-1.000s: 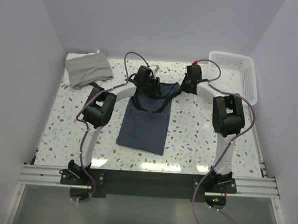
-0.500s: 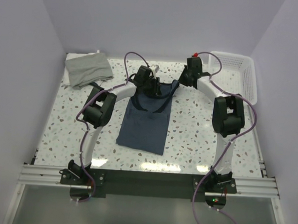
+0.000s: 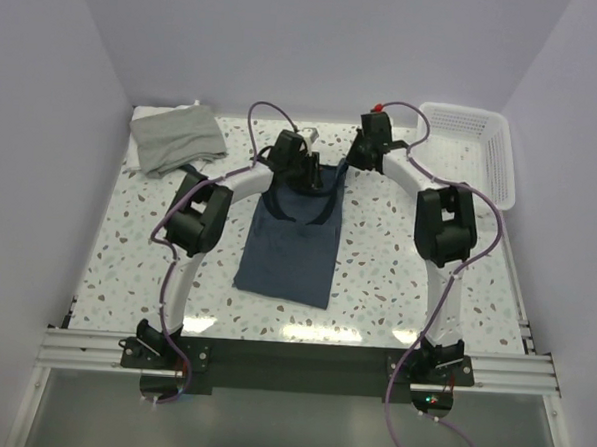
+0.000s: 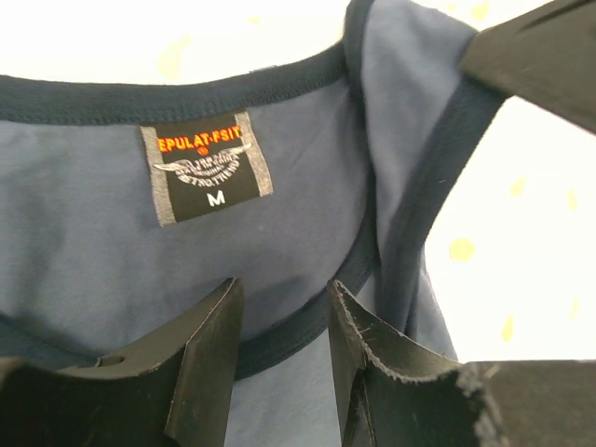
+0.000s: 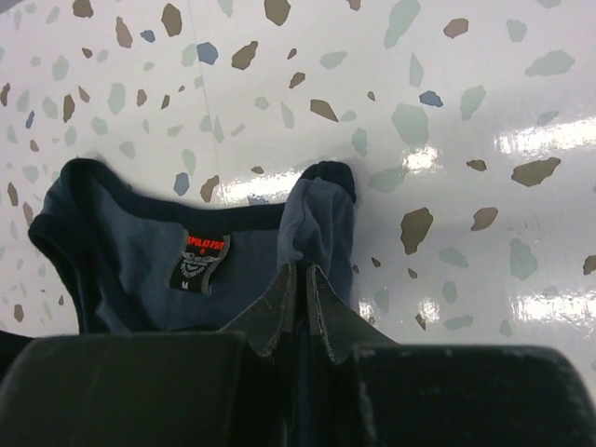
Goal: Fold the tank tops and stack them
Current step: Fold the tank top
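The navy tank top lies flat in the middle of the table, neck end toward the back. My right gripper is shut on its right shoulder strap, held up just above the tabletop beside the neckline. My left gripper hovers low over the neck opening. Its jaws stand open, with the dark neckline trim running under the gap and the black size label just ahead. The grey tank top lies folded at the back left corner.
A white mesh basket stands at the back right, just right of my right arm. Both forearms arch over the speckled table on either side of the navy top. White walls close in the left, back and right.
My right gripper has moved left toward the neckline, drawing the navy strap inward. The left gripper has stayed over the neck opening.
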`<action>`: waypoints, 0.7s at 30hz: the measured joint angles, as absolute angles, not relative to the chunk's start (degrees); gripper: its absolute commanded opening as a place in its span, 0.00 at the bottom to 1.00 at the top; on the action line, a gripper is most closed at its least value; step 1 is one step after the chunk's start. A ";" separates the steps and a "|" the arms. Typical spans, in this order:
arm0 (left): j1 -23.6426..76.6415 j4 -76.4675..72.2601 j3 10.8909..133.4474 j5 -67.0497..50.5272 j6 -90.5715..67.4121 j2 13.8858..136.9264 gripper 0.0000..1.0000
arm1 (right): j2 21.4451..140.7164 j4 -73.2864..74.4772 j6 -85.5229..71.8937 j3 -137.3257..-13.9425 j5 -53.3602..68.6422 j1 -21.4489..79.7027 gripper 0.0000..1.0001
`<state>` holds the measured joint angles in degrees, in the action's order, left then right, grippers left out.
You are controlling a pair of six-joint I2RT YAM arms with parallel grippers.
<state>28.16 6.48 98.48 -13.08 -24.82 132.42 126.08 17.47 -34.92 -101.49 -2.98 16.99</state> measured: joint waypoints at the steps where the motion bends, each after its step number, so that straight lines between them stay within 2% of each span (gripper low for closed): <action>1: 28.16 6.48 98.48 -12.67 -24.82 132.25 0.47 | 126.34 17.54 -34.89 -101.67 -2.98 16.99 0.06; 5: 28.16 6.61 98.48 -11.07 -24.82 130.76 0.47 | 128.01 17.80 -34.59 -103.02 -2.92 17.15 0.06; 8: 28.16 6.59 98.48 -10.31 -24.82 129.27 0.47 | 128.68 17.76 -34.41 -103.88 -2.61 17.37 0.12; 11: 28.16 6.59 98.48 -9.93 -24.82 127.98 0.47 | 128.86 17.15 -34.15 -104.03 -1.89 17.74 0.24; 18: 28.14 6.50 96.44 -8.36 -24.86 125.75 0.47 | 129.05 15.38 -32.93 -104.03 -0.89 18.50 0.40; 21: 27.86 6.52 94.78 -8.05 -24.95 124.73 0.47 | 129.12 14.98 -32.49 -104.03 -0.01 18.65 0.41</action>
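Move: Just in from its right edge the tank top's right strap is pinched in the right hand. The neckline spot it is brought to lies about 3 cm left, 1 cm ahead and 5 cm below. Some 8 cm left of that hand, level fore and aft, is the neck label, with the left strap about 17 cm left and 1 cm ahead. From the left hand, open low over the shirt, the spot lies roughly 4 cm ahead and 3 cm right, the label 5 cm ahead and 2 cm left. Carrying the pinched strap inward, the right hand sinks about 1 cm, then drifts some 3 cm left towards the label while its fingers open to nearly half and let go of the cloth, with a slight counter-clockwise turn. Meanwhile the left hand, fingers staying half open, rises about 5 cm away from the shirt, tilting up slightly, and finally eases 1–2 cm left. ##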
